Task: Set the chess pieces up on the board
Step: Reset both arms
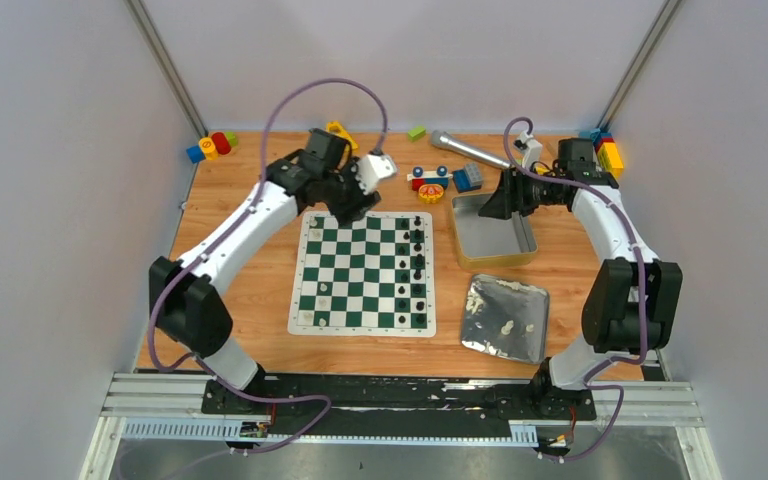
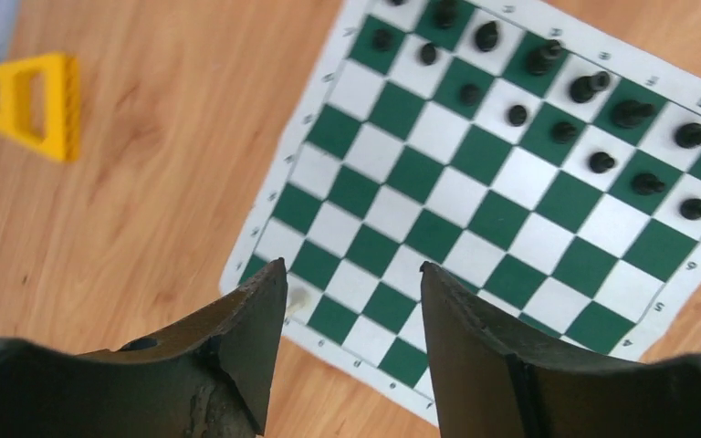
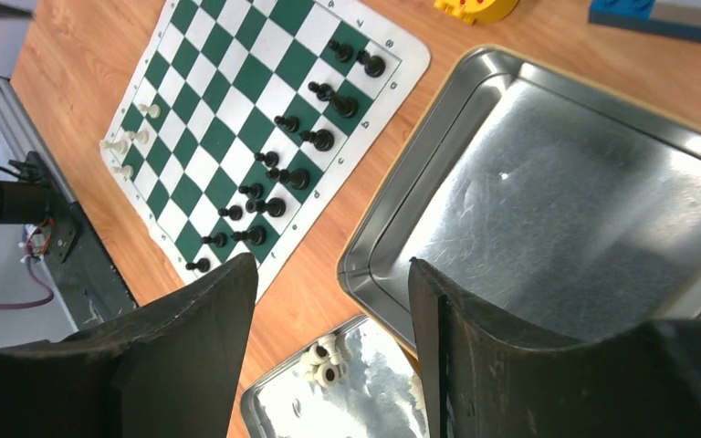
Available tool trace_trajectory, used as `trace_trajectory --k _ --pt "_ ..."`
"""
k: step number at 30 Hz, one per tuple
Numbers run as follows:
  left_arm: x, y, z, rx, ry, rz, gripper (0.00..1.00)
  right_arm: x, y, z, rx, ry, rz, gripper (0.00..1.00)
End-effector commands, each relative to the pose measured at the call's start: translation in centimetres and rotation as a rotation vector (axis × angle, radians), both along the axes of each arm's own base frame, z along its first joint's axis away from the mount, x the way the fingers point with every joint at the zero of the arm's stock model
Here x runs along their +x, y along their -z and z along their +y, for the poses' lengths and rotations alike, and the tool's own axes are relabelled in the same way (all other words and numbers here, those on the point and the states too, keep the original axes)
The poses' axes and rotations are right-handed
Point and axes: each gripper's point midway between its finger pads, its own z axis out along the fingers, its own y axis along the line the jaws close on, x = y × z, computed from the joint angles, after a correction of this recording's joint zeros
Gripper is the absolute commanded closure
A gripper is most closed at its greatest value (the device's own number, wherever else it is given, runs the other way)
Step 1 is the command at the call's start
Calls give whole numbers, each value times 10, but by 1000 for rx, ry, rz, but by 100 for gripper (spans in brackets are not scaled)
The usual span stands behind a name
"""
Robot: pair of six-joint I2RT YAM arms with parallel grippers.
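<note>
The green-and-white board [image 1: 363,272] lies in the middle of the table. Black chess pieces [image 1: 410,262] stand in two files along its right side, and a few white chess pieces [image 1: 321,289] stand near its left edge. My left gripper [image 1: 351,210] hovers open over the board's far left corner; in the left wrist view the gripper [image 2: 351,274] is empty, and one white piece [image 2: 297,297] stands on the board beside the left finger. My right gripper [image 1: 487,207] hangs open and empty over a bare silver tin [image 3: 557,201]. More white pieces [image 3: 329,360] lie in a second tin [image 1: 505,318].
Toy blocks [image 1: 210,146] sit at the far left corner and others [image 1: 606,152] at the far right. A yellow toy [image 2: 32,100], a toy car [image 1: 427,180], a blue block [image 1: 467,178] and a silver microphone [image 1: 465,150] lie behind the board.
</note>
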Motion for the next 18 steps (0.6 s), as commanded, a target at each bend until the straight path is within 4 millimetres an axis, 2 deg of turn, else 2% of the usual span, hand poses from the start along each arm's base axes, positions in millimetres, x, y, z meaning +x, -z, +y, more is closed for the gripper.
trace_trajectory --k 1,4,5,6,7,8,9,10,11,12,13,18 --pt "25 -39 45 -159 -180 -91 33 16 -39 -10 -50 33 -144 36" --pt "38 -67 92 -261 -326 -150 22 20 -49 -17 -63 64 -167 31" --pt "35 -73 102 -282 -356 -164 19 21 -53 -19 -68 75 -176 29" --pt "41 -75 122 -310 -423 -173 13 22 -57 -22 -74 86 -186 25" --pt "38 -86 132 -335 -446 -198 5 23 -61 -24 -82 98 -197 23" --pt "40 -86 151 -355 -508 -207 3 24 -64 -27 -90 112 -204 20" --pt "37 -95 160 -376 -527 -233 1 25 -69 -30 -97 125 -215 18" --pt "38 -93 178 -388 -582 -243 1 25 -72 -32 -102 136 -223 16" --pt "34 -102 193 -405 -625 -275 0 25 -76 -34 -109 148 -232 12" --pt "33 -98 202 -409 -653 -284 0 26 -80 -36 -112 158 -241 5" --pt "29 -105 215 -420 -694 -310 0 26 -83 -38 -116 169 -246 1" --pt "13 -96 243 -414 -809 -350 0 20 -96 -47 -116 216 -270 0"
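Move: The chessboard, its pieces set out, has its middle some 18 cm below the empty left hand and about 7 cm back, neither left nor right; the two white pieces on its far left corner are about 11 cm to that hand's left and 3 cm ahead. The loose yellow block lies roughly 33 cm left and 4 cm back. From the right hand, the board's middle is about 24 cm left and 9 cm back, and the deep box about 6 cm right and 1 cm ahead. The board is left behind: the left hand sweeps quickly left, some 23 cm, high over its far left corner and out towards the yellow block's side, climbing about 8 cm, turning counter-clockwise roughly 45 degrees and opening its fingers fully. The right hand rises from beside the box, drifting right and a little forward, and opens wide too; neither touches anything. ##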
